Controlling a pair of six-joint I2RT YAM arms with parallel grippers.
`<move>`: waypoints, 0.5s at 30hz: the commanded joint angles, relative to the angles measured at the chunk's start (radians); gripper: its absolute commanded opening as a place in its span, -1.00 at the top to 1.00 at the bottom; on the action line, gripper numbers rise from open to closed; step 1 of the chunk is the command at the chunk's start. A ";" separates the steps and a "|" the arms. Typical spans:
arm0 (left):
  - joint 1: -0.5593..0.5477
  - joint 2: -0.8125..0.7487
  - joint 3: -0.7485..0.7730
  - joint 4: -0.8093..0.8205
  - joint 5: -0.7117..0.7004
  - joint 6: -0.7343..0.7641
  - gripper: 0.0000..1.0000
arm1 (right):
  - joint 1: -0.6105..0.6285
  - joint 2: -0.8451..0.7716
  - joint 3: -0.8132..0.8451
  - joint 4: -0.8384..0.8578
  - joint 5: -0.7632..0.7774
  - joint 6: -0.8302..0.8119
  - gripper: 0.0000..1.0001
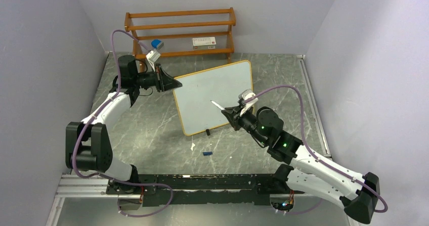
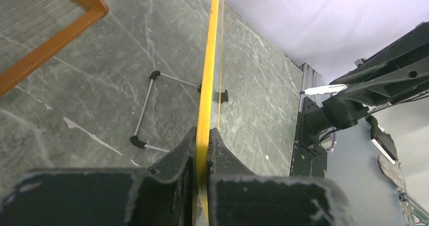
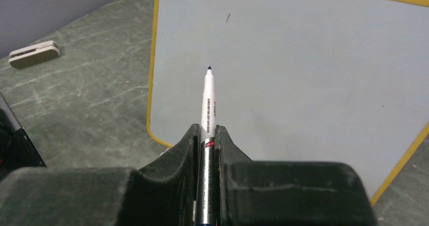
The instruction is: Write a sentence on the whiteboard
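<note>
The whiteboard (image 1: 215,97) stands tilted on the table, white face with a thin orange-yellow frame. My left gripper (image 1: 174,83) is shut on its upper left edge. In the left wrist view the yellow frame (image 2: 210,74) runs straight between that gripper's (image 2: 202,135) jaws. My right gripper (image 1: 228,110) is shut on a white marker (image 1: 217,105). The marker's (image 3: 208,99) dark tip points at the board's (image 3: 303,69) face from just in front of the right gripper (image 3: 205,130). The sentence is not in view; the face shows only a tiny dark mark (image 3: 227,17).
A brown wooden shelf rack (image 1: 180,31) stands at the back with a blue-and-white item (image 1: 157,44) and a white box (image 1: 205,42). A blue cap (image 1: 207,153) and a small beige piece (image 3: 34,54) lie on the table. A wire stand (image 2: 146,109) props the board from behind.
</note>
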 commanded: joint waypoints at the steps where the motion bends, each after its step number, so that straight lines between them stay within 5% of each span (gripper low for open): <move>1: -0.005 -0.044 -0.047 -0.020 -0.020 0.071 0.90 | 0.055 0.019 0.047 0.034 0.063 -0.037 1.00; 15: -0.001 -0.020 -0.053 -0.125 -0.064 0.201 0.90 | 0.278 0.282 0.248 -0.027 0.329 -0.098 1.00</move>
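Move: The whiteboard stands leaning, its middle roughly 14 cm ahead of the marker-holding right hand, 4 cm to its left and 11 cm lower. The black stand foot is about 8 cm ahead, 7 cm left and 22 cm below; the blue cap lies some 3 cm back, 7 cm left and 24 cm below. From the left hand, already pinching the upper left rim, the board's middle is about 14 cm right, 1 cm ahead and 11 cm down. The marker, still gripped with its tip forward-left and clear of the board, is carried by the right hand about 6 cm left across the front of the whiteboard towards its left edge, gathering speed, while the wrist rolls slightly, left side down. The left hand keeps its pinch on the rim and eases back about 1 cm. ##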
